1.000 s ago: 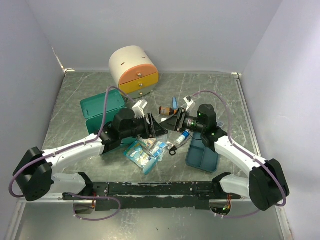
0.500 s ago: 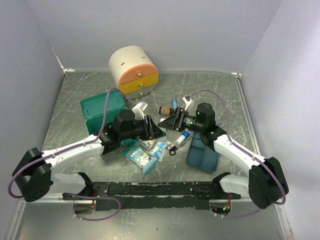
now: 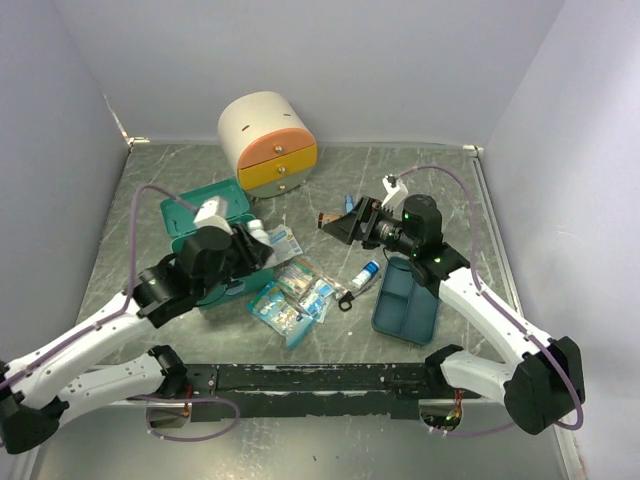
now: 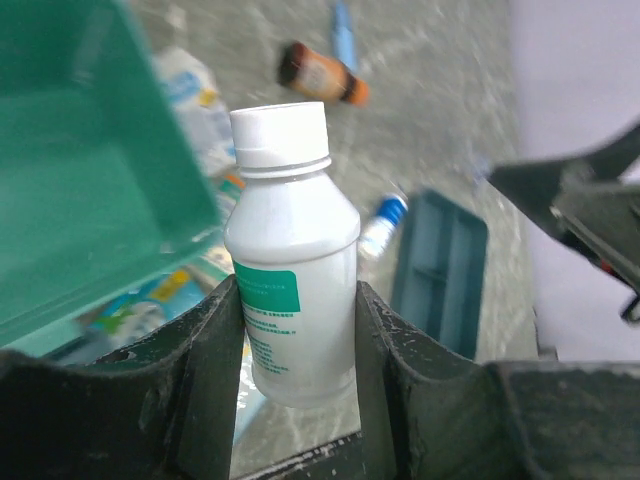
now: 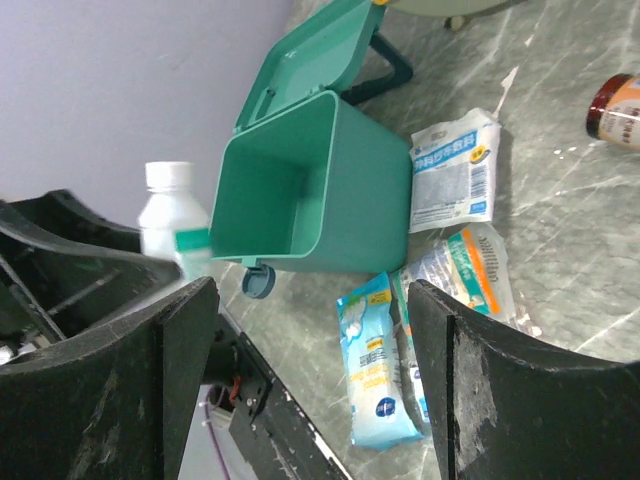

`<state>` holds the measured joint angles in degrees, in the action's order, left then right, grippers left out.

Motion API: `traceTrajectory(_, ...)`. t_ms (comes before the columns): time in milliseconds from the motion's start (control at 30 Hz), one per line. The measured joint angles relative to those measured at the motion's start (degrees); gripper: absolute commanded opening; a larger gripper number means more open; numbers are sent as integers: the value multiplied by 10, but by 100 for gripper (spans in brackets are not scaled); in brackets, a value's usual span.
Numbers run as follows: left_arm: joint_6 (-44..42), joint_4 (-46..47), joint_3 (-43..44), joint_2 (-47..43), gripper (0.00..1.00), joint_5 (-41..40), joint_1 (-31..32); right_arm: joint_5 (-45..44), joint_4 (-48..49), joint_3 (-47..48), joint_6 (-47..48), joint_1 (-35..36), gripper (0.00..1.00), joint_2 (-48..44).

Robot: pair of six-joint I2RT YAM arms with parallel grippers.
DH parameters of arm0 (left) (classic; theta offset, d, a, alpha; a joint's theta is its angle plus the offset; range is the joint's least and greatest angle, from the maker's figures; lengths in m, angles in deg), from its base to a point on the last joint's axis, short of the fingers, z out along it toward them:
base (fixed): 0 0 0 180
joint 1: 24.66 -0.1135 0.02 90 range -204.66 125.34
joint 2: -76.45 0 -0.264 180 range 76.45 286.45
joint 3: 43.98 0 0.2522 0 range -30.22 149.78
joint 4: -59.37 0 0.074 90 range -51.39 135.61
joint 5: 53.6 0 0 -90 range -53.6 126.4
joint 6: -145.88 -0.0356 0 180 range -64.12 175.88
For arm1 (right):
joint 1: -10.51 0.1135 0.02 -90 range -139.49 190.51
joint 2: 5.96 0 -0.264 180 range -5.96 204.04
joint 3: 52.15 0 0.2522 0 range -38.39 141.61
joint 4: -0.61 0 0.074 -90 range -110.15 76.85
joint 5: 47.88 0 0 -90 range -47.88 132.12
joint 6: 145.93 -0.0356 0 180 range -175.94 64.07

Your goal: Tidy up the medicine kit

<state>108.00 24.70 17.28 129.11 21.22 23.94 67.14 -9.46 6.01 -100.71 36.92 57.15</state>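
The medicine kit [image 3: 190,212] is a teal box lying open left of centre, and my left arm covers much of its body. In the right wrist view the kit [image 5: 300,190] is empty, its lid hinged back. My left gripper [image 3: 255,240] is shut on a white bottle [image 3: 257,233] with a teal label, just right of the kit. The left wrist view has the bottle [image 4: 292,250] upright between the fingers [image 4: 297,300], beside the kit's wall [image 4: 80,150]. My right gripper [image 3: 345,225] stands open and empty at centre right, its jaws [image 5: 312,300] wide apart and facing the kit.
A cream cabinet [image 3: 265,140] with orange and yellow drawers stands at the back. Several medicine packets [image 3: 295,295] lie at centre front. A brown bottle [image 4: 322,73], a small blue-and-white tube [image 3: 365,275] and a dark-blue divided tray [image 3: 405,300] lie on the right.
The two grippers met at centre around the white bottle. The right gripper opened and drew back; the left arm swung left with the bottle to the teal kit.
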Motion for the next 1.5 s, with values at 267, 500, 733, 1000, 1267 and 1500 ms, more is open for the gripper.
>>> traceTrajectory(267, 75, -158, 26, -56, 39, -177, 0, -38, -27, 5, 5, 0, 75, 2)
traceTrajectory(500, 78, -169, 26, 25, 37, -177, -23, -52, -42, 5, 5, 0, 74, 10)
traceTrajectory(733, 43, -121, 18, 70, 36, -110, -127, -66, -54, 4, 7, 0, 74, 5)
traceTrajectory(1000, 21, -80, 17, 152, 36, -48, -146, -81, -59, 1, 12, 0, 74, -7)
traceTrajectory(1267, 23, -67, 17, 214, 36, -16, -144, -92, -67, -7, 13, 0, 73, -7)
traceTrajectory(1500, 16, -69, 40, 270, 38, 4, -144, -99, -72, -14, 13, 0, 73, -13)
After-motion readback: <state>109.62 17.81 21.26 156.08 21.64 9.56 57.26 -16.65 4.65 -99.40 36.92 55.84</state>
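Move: The left hand holds the white pill bottle; the green box's middle lies about 8 cm ahead, 10 cm left and 17 cm below it. The wipes packet is roughly 13 cm ahead and 2 cm right, the blue packet some 3 cm ahead and 2 cm right, both about 22 cm below. From the empty right hand the box lies about 24 cm left, 7 cm ahead and 18 cm down, the brown bottle some 17 cm ahead, 2 cm left and 21 cm below. Left first, by about 9 cm, then forward and steadily down, some 14 cm in all, easing back right on the way, the left hand lowers the pill bottle into the right half of the green box. Its wrist tips the fingers down and turns counter-clockwise; the grip stays. The right hand, open and empty, sinks and drifts right a few centimetres, turning slightly clockwise. ##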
